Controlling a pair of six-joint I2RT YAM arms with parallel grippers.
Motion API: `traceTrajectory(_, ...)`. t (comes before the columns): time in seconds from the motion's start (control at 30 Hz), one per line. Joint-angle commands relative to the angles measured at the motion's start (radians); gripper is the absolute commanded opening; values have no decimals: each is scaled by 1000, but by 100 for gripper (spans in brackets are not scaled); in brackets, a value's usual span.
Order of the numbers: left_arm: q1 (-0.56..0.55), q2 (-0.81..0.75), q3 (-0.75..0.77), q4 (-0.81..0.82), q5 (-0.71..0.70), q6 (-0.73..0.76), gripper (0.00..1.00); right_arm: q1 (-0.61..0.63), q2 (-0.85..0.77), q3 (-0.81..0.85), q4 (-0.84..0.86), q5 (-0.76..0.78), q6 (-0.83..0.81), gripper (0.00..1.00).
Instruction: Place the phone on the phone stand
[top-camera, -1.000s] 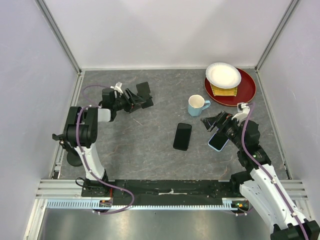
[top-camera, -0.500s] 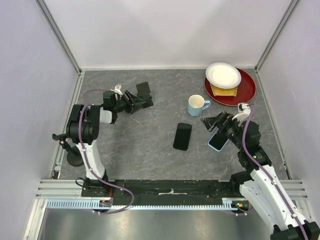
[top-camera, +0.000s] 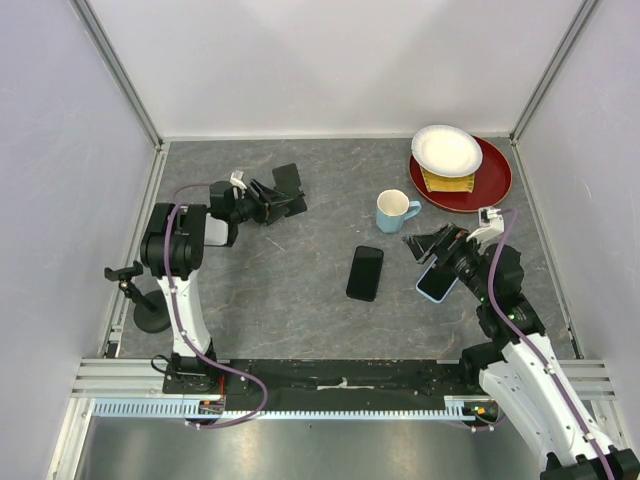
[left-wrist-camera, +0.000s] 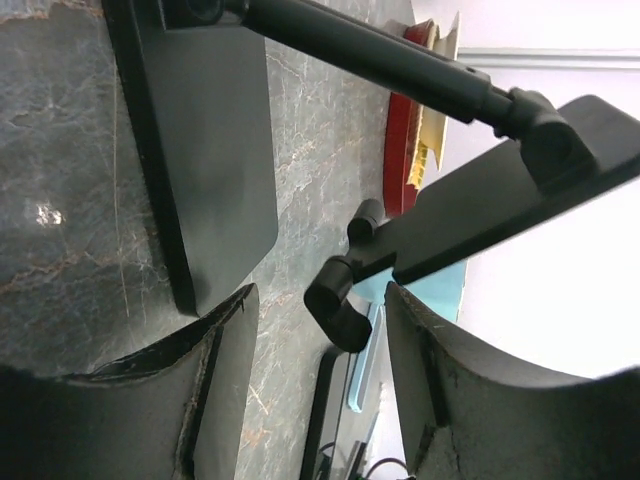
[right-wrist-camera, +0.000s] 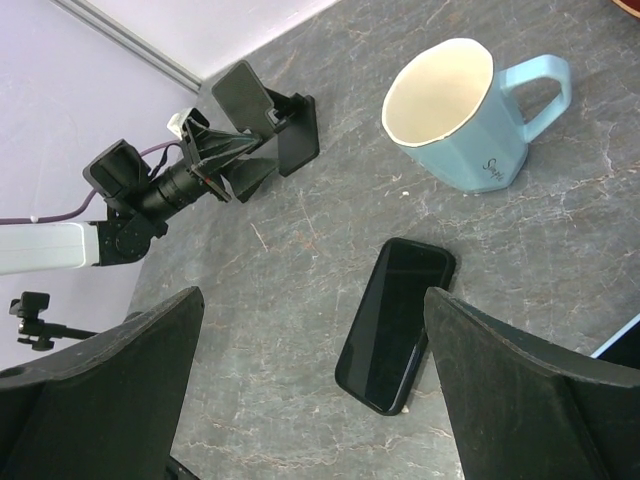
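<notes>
A black phone (top-camera: 366, 273) lies flat, screen up, mid-table; the right wrist view shows the phone (right-wrist-camera: 395, 325) just ahead of my right gripper (right-wrist-camera: 312, 300), which is wide open and holds nothing. That right gripper (top-camera: 425, 245) hovers right of the phone. The black phone stand (top-camera: 288, 190) sits at the back left. My left gripper (top-camera: 265, 202) is right against it, open. Up close, the stand's base plate (left-wrist-camera: 200, 150) and tilted cradle (left-wrist-camera: 520, 210) fill the left wrist view. The cradle's hooked lip (left-wrist-camera: 338, 300) sits between my fingers (left-wrist-camera: 215, 380), apparently untouched.
A second phone in a light blue case (top-camera: 437, 283) lies under my right wrist. A blue mug (top-camera: 395, 210) stands behind the black phone. A red plate (top-camera: 490, 185) with a white plate (top-camera: 446, 149) is at the back right. A small black clamp stand (top-camera: 135, 300) is at the far left.
My left gripper has edged closer to the phone stand and its jaws have narrowed around the stand's lip. The right arm and both phones have stayed put.
</notes>
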Motion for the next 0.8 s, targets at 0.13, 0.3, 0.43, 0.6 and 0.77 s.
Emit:
traceTrajectory(0.13, 20, 67, 54, 123, 53, -135, 45, 0, 13, 19, 29, 1, 48, 98)
traceTrajectory(0.3, 23, 64, 57, 151, 69, -168, 34, 2, 43, 4, 64, -12, 69, 98)
traceTrajectory(0.43, 23, 58, 53, 166, 79, -187, 20, 15, 64, 2, 76, -12, 79, 98)
traceTrajectory(0.6, 22, 47, 38, 191, 96, -208, 4, 37, 67, 12, 78, -2, 83, 98)
traceTrajectory(0.77, 11, 33, -7, 193, 128, -286, 2, 63, 86, 24, 72, 4, 74, 98)
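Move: The phone stand is right at the left gripper, its middle about 3 cm ahead and 2 cm to the right at roughly hand height, its tray's hooked lip just beyond the open fingertips. The black phone lies about 19 cm back and 19 cm right, some 4 cm below; the blue mug is roughly 4 cm back and 27 cm right, about 1 cm lower. From the right gripper the stand is some 23 cm ahead, 27 cm left and 17 cm lower. Close the left gripper to about half its present opening so both fingertips pinch the hooked lip at the foot of the phone stand's tray. Ease forward about 1 cm and dip slightly as the fingers start in, then rise some 2 cm from that low point, rolling the wrist about 10 degrees so its left side drops, and keep the pinch. ##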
